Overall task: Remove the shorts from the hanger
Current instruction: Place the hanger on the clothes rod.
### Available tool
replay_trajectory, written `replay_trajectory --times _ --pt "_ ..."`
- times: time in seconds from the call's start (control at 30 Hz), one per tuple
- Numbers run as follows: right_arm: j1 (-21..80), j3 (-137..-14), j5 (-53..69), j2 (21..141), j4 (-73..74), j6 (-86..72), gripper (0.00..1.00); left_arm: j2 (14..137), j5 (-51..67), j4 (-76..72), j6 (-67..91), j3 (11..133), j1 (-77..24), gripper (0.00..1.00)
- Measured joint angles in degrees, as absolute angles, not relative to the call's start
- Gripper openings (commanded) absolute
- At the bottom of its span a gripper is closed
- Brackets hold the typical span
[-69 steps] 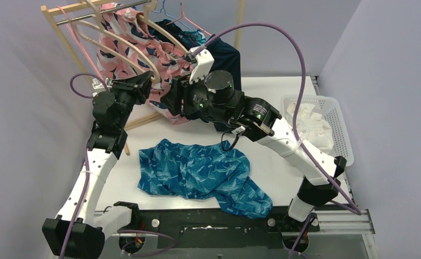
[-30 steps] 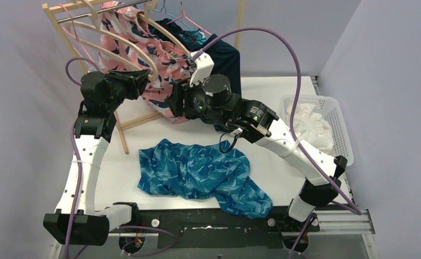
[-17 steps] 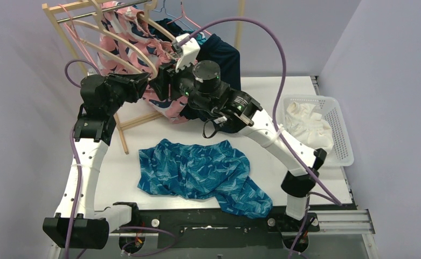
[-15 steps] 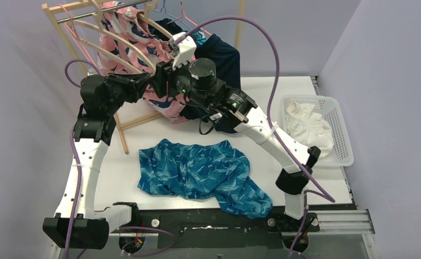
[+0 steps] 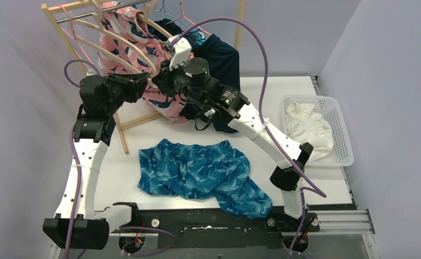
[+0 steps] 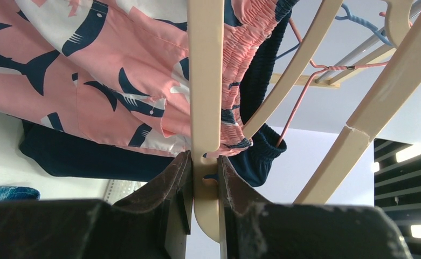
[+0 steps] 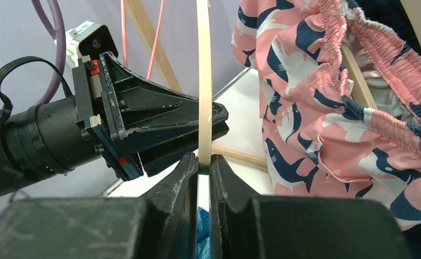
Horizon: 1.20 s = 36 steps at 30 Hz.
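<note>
Pink-and-navy shark-print shorts (image 5: 167,105) (image 6: 116,70) (image 7: 316,108) hang on a cream hanger (image 5: 135,54) (image 6: 205,81) (image 7: 204,81) on the rack. My left gripper (image 5: 146,81) (image 6: 204,167) is shut on the lower end of another, empty hanger in front of them. My right gripper (image 5: 160,77) (image 7: 204,162) is shut on the thin edge of the same hanger arm, close to the left gripper's fingers (image 7: 159,121). Dark navy shorts (image 5: 224,59) (image 6: 89,156) hang behind. Blue wave-patterned shorts (image 5: 197,172) lie on the table.
A wooden rack (image 5: 62,32) with a metal rod and more cream and pink wire hangers stands at the back left. A white basket (image 5: 342,129) at the right edge holds white shorts (image 5: 305,121). A teal garment (image 5: 198,38) shows behind the navy shorts.
My right arm swung up and left from the shorts to the hanger arm and its jaws closed on it. The left gripper turned earlier, then held still on the hanger.
</note>
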<state>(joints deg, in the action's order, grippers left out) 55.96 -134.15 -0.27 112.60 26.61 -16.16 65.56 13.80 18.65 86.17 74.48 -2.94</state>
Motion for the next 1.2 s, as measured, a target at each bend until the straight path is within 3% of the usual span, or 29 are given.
replay_trajectory --times 0.3,0.4,0.53,0.63,0.73,0.97,1.2 --pt "56.97 -135.48 -4.51 113.08 27.11 -21.52 0.0 65.52 15.0 18.09 85.45 74.48 -2.46 0.39" --pt "56.55 -135.66 -3.92 113.14 27.09 -23.86 0.0 65.45 15.44 18.24 85.12 74.48 -2.42 0.48" --pt "55.81 -135.96 -2.83 113.3 27.2 -25.36 0.02 64.51 15.4 18.28 84.71 74.48 -2.28 0.5" --pt "55.53 -138.69 -2.04 114.69 27.88 -26.2 0.16 63.16 15.18 18.37 84.62 74.48 -2.13 0.51" --pt "55.42 -139.39 -1.89 115.09 27.97 -26.85 0.21 62.15 14.81 18.44 83.9 74.48 -2.04 0.52" --pt "54.81 -139.39 -1.41 115.09 27.68 -28.18 0.25 61.56 14.76 18.57 83.55 73.6 -2.02 0.52" --pt "54.76 -137.23 -0.49 114.96 25.96 -29.06 0.44 61.01 14.85 18.48 83.81 71.46 -2.02 0.55"
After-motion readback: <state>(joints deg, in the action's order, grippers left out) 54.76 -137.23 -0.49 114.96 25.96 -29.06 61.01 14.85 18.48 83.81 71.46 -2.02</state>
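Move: Both hands hold the near corner of the bare wooden hanger. Its hook, at the clothes rod, lies from the left hand about 15 cm ahead, 14 cm to the left and 14 cm up; from the right hand, some 15 cm ahead, 16 cm left and 12 cm up. The whale-print shorts hang roughly 10 cm ahead of the left hand, straight on, and 9 cm below it; the empty pink hanger is about 10 cm ahead and 18 cm left of it, a little higher. The left hand, backing about 2 cm, then the right, tilting some 10 degrees, let go of the wooden hanger. ##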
